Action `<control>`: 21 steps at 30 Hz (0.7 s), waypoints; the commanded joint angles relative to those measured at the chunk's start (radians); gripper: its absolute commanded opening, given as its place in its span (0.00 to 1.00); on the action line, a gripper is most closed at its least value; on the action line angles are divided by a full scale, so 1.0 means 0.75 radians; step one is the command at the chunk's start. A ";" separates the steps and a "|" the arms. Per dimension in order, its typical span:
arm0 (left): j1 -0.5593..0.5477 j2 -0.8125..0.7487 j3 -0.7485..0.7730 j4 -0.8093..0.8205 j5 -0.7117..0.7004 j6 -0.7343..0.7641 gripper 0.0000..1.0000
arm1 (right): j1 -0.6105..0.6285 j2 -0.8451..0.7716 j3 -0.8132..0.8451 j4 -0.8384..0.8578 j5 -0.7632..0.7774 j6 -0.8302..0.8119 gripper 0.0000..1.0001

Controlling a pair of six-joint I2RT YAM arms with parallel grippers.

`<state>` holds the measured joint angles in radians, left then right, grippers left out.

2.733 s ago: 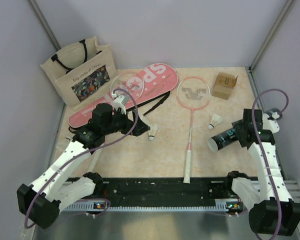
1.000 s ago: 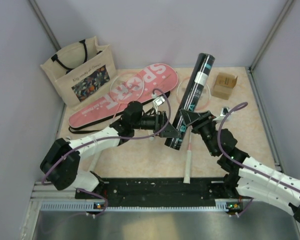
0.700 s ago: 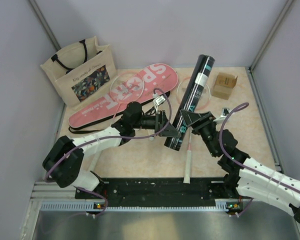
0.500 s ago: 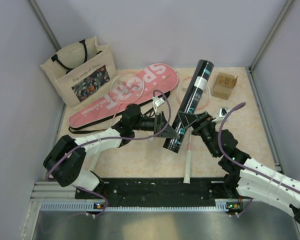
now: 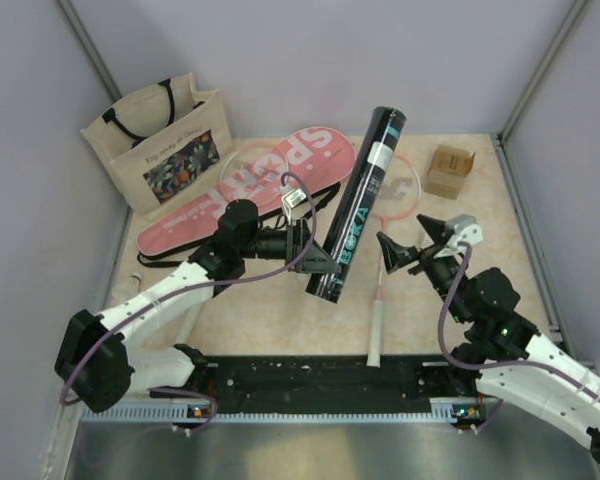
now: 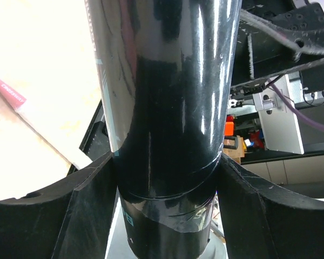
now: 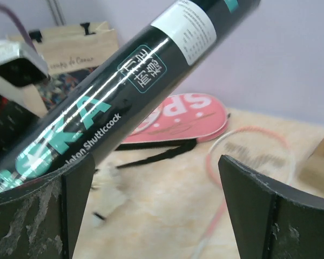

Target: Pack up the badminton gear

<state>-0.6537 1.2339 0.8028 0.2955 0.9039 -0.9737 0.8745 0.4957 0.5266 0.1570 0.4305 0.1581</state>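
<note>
My left gripper is shut on the lower end of the dark cylindrical tube, which stands tilted above the table with its top leaning toward the back right. In the left wrist view both fingers press against the tube. Off to the right of the tube hangs my right gripper, open and holding nothing. In its wrist view the tube crosses the upper left. One pink racket lies behind the tube. The other racket head rests on the pink SPORT cover.
A beige floral tote bag stands at the back left. A small cardboard box sits at the back right. The cover's black strap trails on the table in front of the cover.
My right gripper has opened, released the tube and pulled back to the right. The left gripper closed on the tube's lower end and moved it slightly left.
</note>
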 commanded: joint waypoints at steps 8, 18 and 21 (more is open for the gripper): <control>0.002 -0.224 0.177 -0.580 -0.074 0.220 0.32 | 0.004 0.345 0.110 0.224 -0.363 -1.738 0.96; 0.002 -0.287 0.290 -0.881 -0.066 0.233 0.31 | 0.006 0.542 0.151 0.365 -0.606 -2.074 0.95; 0.002 -0.283 0.318 -0.915 -0.046 0.210 0.31 | 0.018 0.529 0.157 0.367 -0.637 -2.154 0.94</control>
<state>-0.6502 1.0496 0.9695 -0.3790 0.8368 -0.8375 0.8745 0.9012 0.5858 0.3523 0.0437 -1.3216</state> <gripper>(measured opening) 0.708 0.948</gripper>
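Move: The left hand already grips the shuttlecock tube near its lower end; the tube's middle is about 10 cm ahead, 4 cm right and 7 cm above that hand. The empty right hand has the same middle about 4 cm ahead, 10 cm left and 3 cm above it. On the table, the pair of shuttlecocks lies some 10 cm ahead and 22 cm left of the right hand, and the right racket's middle 7 cm ahead and 2 cm right, both roughly 30 cm lower. The left fingers keep their grip on the shuttlecock tube, carrying it about 4 cm back and 4 cm left with a slight roll. Meanwhile the open right hand closes in on the tube's side, going about 8 cm left and 4 cm forward, and rolls nearly 90 degrees counter-clockwise as seen from behind it. Its fingers stay wide open and contact with the tube can't be made out. ##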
